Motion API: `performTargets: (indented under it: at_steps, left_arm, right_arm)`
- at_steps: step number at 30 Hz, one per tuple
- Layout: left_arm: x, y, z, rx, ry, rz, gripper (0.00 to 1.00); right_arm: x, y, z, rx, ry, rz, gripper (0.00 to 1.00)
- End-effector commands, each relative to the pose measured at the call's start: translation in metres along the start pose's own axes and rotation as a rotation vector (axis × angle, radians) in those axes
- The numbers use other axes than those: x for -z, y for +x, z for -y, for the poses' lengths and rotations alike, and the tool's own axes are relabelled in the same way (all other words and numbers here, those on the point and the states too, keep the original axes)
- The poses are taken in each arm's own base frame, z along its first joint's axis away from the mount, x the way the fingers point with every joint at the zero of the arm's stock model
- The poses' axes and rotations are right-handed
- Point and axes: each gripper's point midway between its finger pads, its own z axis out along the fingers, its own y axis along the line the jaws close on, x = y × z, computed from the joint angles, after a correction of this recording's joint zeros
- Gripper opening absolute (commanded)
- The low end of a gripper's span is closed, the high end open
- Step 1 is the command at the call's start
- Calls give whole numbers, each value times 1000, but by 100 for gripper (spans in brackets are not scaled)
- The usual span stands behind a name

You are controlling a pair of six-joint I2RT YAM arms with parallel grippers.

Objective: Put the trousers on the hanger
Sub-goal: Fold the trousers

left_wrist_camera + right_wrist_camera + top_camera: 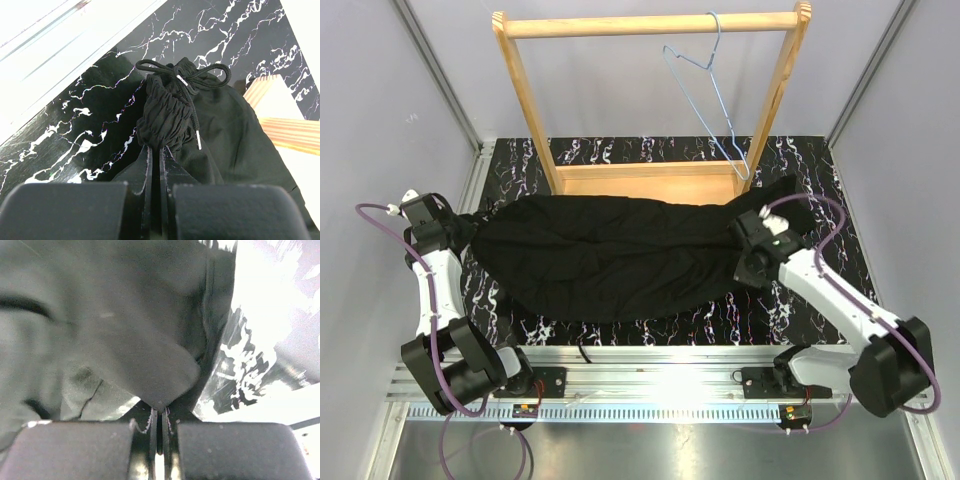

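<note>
The black trousers (610, 255) lie spread across the marbled table in front of the wooden rack, stretched between both arms. My left gripper (468, 230) is shut on their bunched waistband end (165, 115), where a black drawstring (192, 82) loops on top; the closed jaws (160, 148) pinch the gathered cloth. My right gripper (745, 240) is at the opposite end, shut (160, 410) on a fold of the trousers (125, 315), which fills most of that view. The light-blue wire hanger (712, 95) hangs by its hook from the rack's top bar, above and behind the right gripper.
The wooden rack (640, 180) stands at the back of the black marbled table (800, 300), with its base board just behind the trousers. A metal rail (650, 385) with both arm bases runs along the near edge. Grey walls close in both sides.
</note>
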Motion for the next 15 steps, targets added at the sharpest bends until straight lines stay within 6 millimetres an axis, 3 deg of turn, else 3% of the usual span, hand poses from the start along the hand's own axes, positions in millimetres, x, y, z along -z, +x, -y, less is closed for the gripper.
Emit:
performTargets:
  at_steps: [1, 4, 6, 15]
  left_arm:
    - [4, -15, 4, -11, 17, 57, 0]
    - [10, -17, 1, -23, 1, 74, 0]
    - [12, -16, -5, -24, -29, 82, 0]
    - [42, -19, -24, -30, -129, 128, 0]
  right_arm:
    - [52, -68, 14, 2, 37, 219, 0]
    - [57, -99, 37, -13, 91, 251, 0]
    - [56, -109, 50, 3, 122, 251, 0]
    - [53, -131, 119, -45, 241, 233, 0]
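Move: From the right hand, which already pinches the lower trouser leg near its hem, the upper leg's end lies about 17 cm ahead, 11 cm to the right and some 6 cm below. The foot of the stand's right post is roughly 20 cm ahead and 1 cm left of this hand, the bottom board 19 cm ahead and 24 cm left, both equally low. The left hand keeps the waistband; the upper leg's end is about 5 cm ahead, 76 cm right and 14 cm below it. Lifting the pinched lower leg fast, the right hand goes up some 9 cm and forward about 5 cm, then sweeps 12 cm to the right at that height, out to the side where the upper leg's end lies, its fingers tilting outward and to the right by about 15 degrees. The left hand keeps its grip on the waistband and late on draws it back about 3 cm, rising slightly. ##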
